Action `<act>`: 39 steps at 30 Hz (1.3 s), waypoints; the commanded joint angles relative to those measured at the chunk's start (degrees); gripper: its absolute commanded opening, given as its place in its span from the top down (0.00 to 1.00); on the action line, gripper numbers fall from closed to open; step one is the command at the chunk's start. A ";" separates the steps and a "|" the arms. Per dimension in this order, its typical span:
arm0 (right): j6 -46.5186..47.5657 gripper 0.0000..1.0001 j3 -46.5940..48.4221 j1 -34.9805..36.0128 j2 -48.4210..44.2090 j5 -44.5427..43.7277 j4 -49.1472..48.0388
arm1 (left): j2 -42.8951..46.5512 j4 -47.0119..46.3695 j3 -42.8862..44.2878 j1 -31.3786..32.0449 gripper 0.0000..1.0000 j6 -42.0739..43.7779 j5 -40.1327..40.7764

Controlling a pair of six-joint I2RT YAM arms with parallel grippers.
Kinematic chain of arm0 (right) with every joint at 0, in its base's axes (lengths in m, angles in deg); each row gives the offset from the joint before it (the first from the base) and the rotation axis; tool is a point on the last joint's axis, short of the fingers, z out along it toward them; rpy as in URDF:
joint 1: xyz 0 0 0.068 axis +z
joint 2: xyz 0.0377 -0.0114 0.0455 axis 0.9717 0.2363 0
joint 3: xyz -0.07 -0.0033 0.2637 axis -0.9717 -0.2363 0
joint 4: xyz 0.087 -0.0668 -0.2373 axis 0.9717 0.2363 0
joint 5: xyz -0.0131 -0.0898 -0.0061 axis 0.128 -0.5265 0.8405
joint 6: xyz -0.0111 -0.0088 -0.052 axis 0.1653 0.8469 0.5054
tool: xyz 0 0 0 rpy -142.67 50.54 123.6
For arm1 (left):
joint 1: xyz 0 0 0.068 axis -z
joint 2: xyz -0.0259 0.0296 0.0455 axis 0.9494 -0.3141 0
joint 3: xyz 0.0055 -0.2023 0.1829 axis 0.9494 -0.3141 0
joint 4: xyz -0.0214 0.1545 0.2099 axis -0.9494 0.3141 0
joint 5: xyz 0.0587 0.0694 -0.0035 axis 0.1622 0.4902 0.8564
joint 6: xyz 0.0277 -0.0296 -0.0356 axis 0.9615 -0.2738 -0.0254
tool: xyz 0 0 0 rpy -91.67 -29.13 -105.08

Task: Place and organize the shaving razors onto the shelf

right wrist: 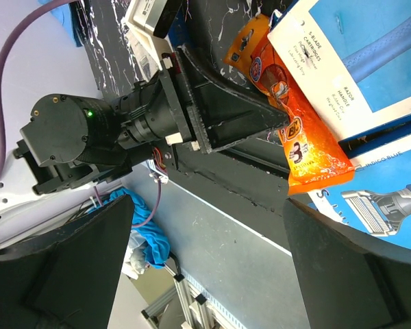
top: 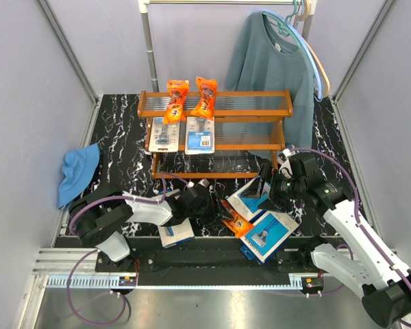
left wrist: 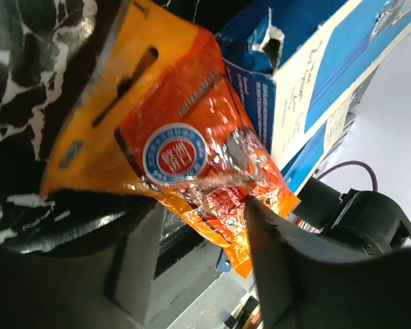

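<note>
The shelf stands at the back, with two orange bags on its top tier and two blister cards on the middle one. A third orange bag lies on the table against two blue razor boxes. My left gripper reaches it from the left. In the left wrist view that bag sits between the part-open fingers, its lower edge against the right finger. My right gripper hovers wide open over the boxes, holding nothing.
A smaller blue box lies under the left arm near the front edge. A blue cloth is bunched at the left. Behind the shelf a teal sweater hangs from a metal rail. The arm bases sit along the near rail.
</note>
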 commanded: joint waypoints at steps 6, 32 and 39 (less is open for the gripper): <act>-0.26 0.00 -0.73 -0.15 -0.65 -0.58 -0.57 | -2.84 -5.95 -1.82 0.21 1.00 -0.17 0.06; -0.17 0.00 -1.08 -0.23 -1.18 0.30 -2.59 | 19.13 27.89 13.64 0.21 1.00 21.09 8.94; -0.26 0.00 -1.35 -0.23 -2.05 2.49 -4.43 | 20.45 27.98 16.98 0.21 1.00 30.32 3.85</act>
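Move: The orange razor packet lies practically under the left hand's half-open fingers, its middle about 2 cm to the right and 1 cm below. Of the blue razor boxes, the farther one is some 10 cm right and 6 cm ahead of that hand, the nearer one about 13 cm right and 5 cm back; the white razor card is roughly 17 cm left and 1 cm back. From the right hand the packet is about 8 cm left, 4 cm back and 16 cm below. Down by barely 1 cm, the left hand shuts its half-open fingers and pinches the orange packet near its middle. It then lifts slowly at first, then fast, about 12 cm straight up off the table with a slight drift forward and left, while the wrist tilts some 25 degrees so that the fingers point more forward and less steeply down. ##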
